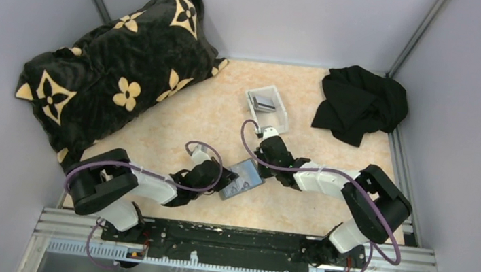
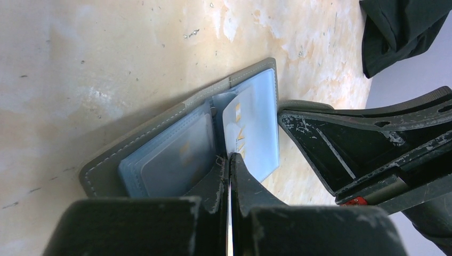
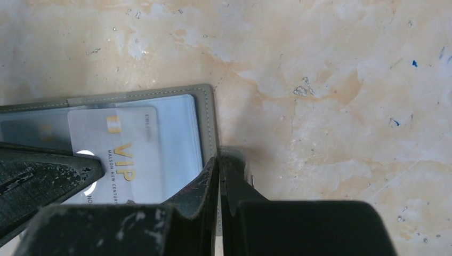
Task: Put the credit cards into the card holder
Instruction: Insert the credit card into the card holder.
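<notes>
The grey card holder (image 1: 244,177) lies open on the table between both arms, its clear slotted panels (image 2: 170,154) facing up. My left gripper (image 2: 230,159) (image 1: 224,183) is shut on the near edge of a silvery credit card (image 2: 242,125) marked VIP (image 3: 133,141). That card lies over the holder's right panel; how deep it sits in a slot I cannot tell. My right gripper (image 3: 219,160) (image 1: 261,171) is shut on the outer edge of that panel (image 3: 207,112). More cards (image 1: 265,102) lie in the white tray.
The small white tray (image 1: 283,117) stands just beyond the right gripper. A crumpled black cloth (image 1: 361,102) lies at the back right. A large black cushion with gold flowers (image 1: 115,67) fills the back left. Grey walls enclose the table.
</notes>
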`<state>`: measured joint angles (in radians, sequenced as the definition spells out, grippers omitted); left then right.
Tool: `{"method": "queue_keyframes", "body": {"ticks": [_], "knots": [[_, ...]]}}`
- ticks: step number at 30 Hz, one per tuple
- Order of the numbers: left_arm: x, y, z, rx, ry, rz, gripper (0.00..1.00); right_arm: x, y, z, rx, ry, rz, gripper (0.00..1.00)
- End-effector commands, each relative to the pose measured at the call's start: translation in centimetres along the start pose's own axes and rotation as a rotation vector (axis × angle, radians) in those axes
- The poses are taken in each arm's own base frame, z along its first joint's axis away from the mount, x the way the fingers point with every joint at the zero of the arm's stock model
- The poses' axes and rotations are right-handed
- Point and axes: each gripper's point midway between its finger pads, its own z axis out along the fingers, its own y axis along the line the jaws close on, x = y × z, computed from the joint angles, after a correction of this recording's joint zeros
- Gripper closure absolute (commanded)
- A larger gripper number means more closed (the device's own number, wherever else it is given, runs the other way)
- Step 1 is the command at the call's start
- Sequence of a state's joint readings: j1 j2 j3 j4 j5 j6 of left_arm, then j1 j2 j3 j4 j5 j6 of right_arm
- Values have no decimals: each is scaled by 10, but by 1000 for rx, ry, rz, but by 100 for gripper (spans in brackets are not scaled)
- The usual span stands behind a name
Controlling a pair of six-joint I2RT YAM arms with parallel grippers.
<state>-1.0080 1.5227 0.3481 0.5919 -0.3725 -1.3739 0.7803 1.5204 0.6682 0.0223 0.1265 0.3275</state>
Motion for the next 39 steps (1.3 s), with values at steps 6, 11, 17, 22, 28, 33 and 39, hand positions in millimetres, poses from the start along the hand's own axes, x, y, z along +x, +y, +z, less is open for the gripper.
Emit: {"method": "queue_keyframes", "body": {"ticks": [6,11,17,22,28,33,39], "knots": [[12,18,11,-70,39,56,100,45,-12,-1,33,130,9,97],[22,11,15,-52,90,95,99,46,-7,0,20,135,8,98],[26,9,11,-73,127,124,77,46,-3,-1,10,136,10,98],[30,7,8,-122,171,176,63,45,0,-1,3,136,8,98],[25,6,1,-162,170,205,59,45,0,-1,5,134,10,98],[14,6,-7,-190,139,222,55,44,4,-2,-12,134,11,98],[5,5,-14,-203,108,227,55,43,11,-4,-21,132,4,98]]}}
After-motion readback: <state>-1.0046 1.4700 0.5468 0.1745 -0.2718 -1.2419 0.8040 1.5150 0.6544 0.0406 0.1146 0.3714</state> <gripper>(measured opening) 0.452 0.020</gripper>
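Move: The left hand still pinches the edge of a credit card partly in the card holder's right sleeve; the middle of that sleeve lies about 3 cm to its right, 1 cm ahead and 1 cm below. The holder's filled left sleeve is roughly 3 cm left and 2 cm back of the hand, its right edge some 7 cm right and 3 cm ahead, the white tray about 21 cm ahead and 8 cm right. From the right hand, shut at that edge, the right sleeve's middle is 4 cm left and 2 cm back. Rightward by about 3 cm, the left hand pushes the card into the right sleeve, its fingers starting to open after the first 2 cm and ending not quite half open. It then turns back, going some 2 cm left and 1 cm back with a slight rise, the wrist turning about 10 degrees clockwise and its left side lifting. The right hand keeps its shut fingers at the holder's right edge, drifting a centimetre left and back near the end. ##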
